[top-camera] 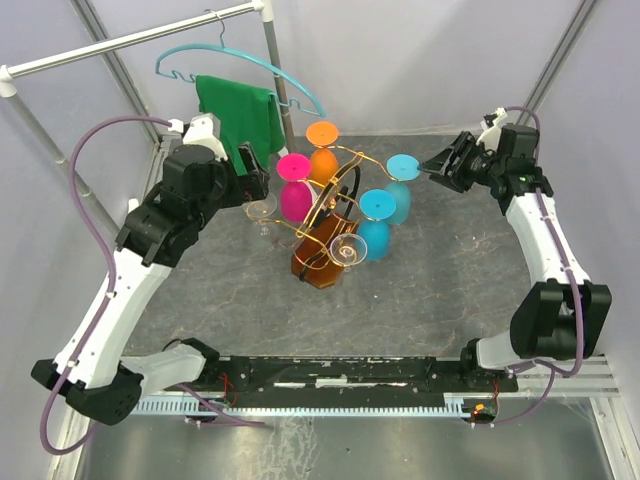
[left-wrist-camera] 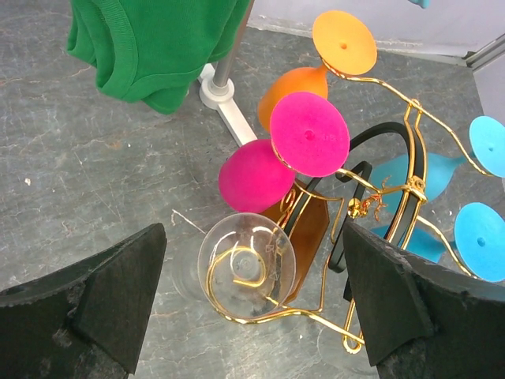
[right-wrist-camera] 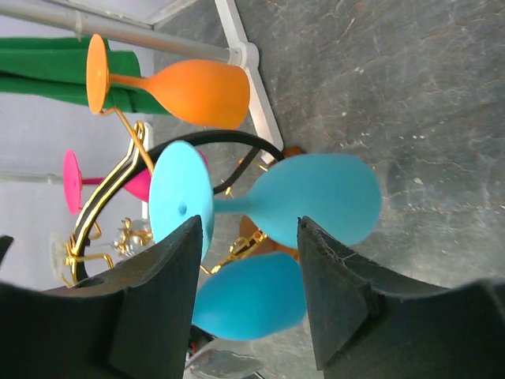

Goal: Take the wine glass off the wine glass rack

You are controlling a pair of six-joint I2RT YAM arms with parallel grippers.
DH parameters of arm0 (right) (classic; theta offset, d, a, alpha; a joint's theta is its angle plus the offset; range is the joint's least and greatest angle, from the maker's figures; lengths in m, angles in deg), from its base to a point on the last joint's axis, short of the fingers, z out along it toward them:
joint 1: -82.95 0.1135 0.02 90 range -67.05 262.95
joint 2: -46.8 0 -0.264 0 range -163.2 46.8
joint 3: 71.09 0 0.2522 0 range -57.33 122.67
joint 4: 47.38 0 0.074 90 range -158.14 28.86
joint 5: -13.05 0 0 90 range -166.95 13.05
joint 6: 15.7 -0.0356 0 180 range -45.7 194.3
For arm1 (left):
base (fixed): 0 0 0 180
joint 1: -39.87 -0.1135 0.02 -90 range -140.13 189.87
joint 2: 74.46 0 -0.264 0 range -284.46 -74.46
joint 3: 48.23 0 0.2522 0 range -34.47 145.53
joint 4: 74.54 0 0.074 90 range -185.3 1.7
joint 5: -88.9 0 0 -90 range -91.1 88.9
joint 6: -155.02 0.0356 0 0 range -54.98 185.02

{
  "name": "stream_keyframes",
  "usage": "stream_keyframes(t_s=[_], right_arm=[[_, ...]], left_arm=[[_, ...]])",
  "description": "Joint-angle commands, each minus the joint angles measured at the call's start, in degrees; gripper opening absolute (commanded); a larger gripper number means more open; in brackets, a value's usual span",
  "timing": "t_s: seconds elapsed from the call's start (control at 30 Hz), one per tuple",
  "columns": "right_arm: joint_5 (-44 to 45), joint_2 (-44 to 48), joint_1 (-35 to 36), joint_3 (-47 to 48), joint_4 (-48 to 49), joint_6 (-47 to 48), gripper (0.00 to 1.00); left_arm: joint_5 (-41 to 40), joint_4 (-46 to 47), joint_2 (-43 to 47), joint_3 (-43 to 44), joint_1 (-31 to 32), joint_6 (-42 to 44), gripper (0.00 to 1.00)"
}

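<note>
The wine glass rack [top-camera: 335,195], gold curly wire with a black loop on an amber base [top-camera: 318,262], stands mid-table. Upside down on its arms hang an orange wine glass [top-camera: 322,150], a pink one [top-camera: 294,192], two light-blue ones [top-camera: 400,172] [top-camera: 378,222] and two clear ones [top-camera: 262,210] [top-camera: 347,250]. My left gripper [top-camera: 255,182] is wide open just left of the rack. In the left wrist view a clear glass foot [left-wrist-camera: 246,264] on its gold scroll shows between the fingers [left-wrist-camera: 118,292], untouched. My right gripper [top-camera: 438,166] is open, facing a blue glass [right-wrist-camera: 316,197] without contact.
A grey clothes rail [top-camera: 130,38] crosses the back left, its upright post [top-camera: 272,80] standing close behind the rack. A teal hanger [top-camera: 240,62] with a green cloth [top-camera: 240,115] hangs from it, right above my left gripper. Grey walls enclose the table.
</note>
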Motion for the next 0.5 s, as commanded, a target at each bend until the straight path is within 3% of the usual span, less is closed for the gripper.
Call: stream_keyframes(t_s=[0.0, 0.3, 0.47], right_arm=[[-5.1, -2.9, 0.4, -0.7, 11.7, -7.2, 0.56], [-8.9, -6.1, 1.4, -0.8, 19.9, -12.7, 0.39], [-11.3, -6.7, 1.5, -1.8, 23.2, -15.0, 0.38]], left_arm=[[0.8, 2.4, 2.7, -0.4, 0.0, 1.8, 0.99], [0.6, 2.1, 3.4, -0.9, 0.0, 2.0, 0.99], [0.4, 1.8, 3.6, -1.0, 0.0, 2.2, 0.99]])
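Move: The far blue glass's foot lies about 6 cm to the right hand's left, some 1 cm ahead and roughly level. From this hand, the near blue glass's foot is about 10 cm left and 8 cm back, and the orange glass's foot 21 cm left and 6 cm ahead, both around the same height. From the left hand, the far blue glass's foot is about 30 cm right, 6 cm ahead and 8 cm below. Forward and leftward about equally, some 4 cm in all, the right hand eases in to the edge of the far blue glass's foot, dipping slightly, then rising again. The wrist rolls its left side up by about 10 degrees while the half-open fingers narrow to bring their tips around the foot; a firm touch can't be made out. ##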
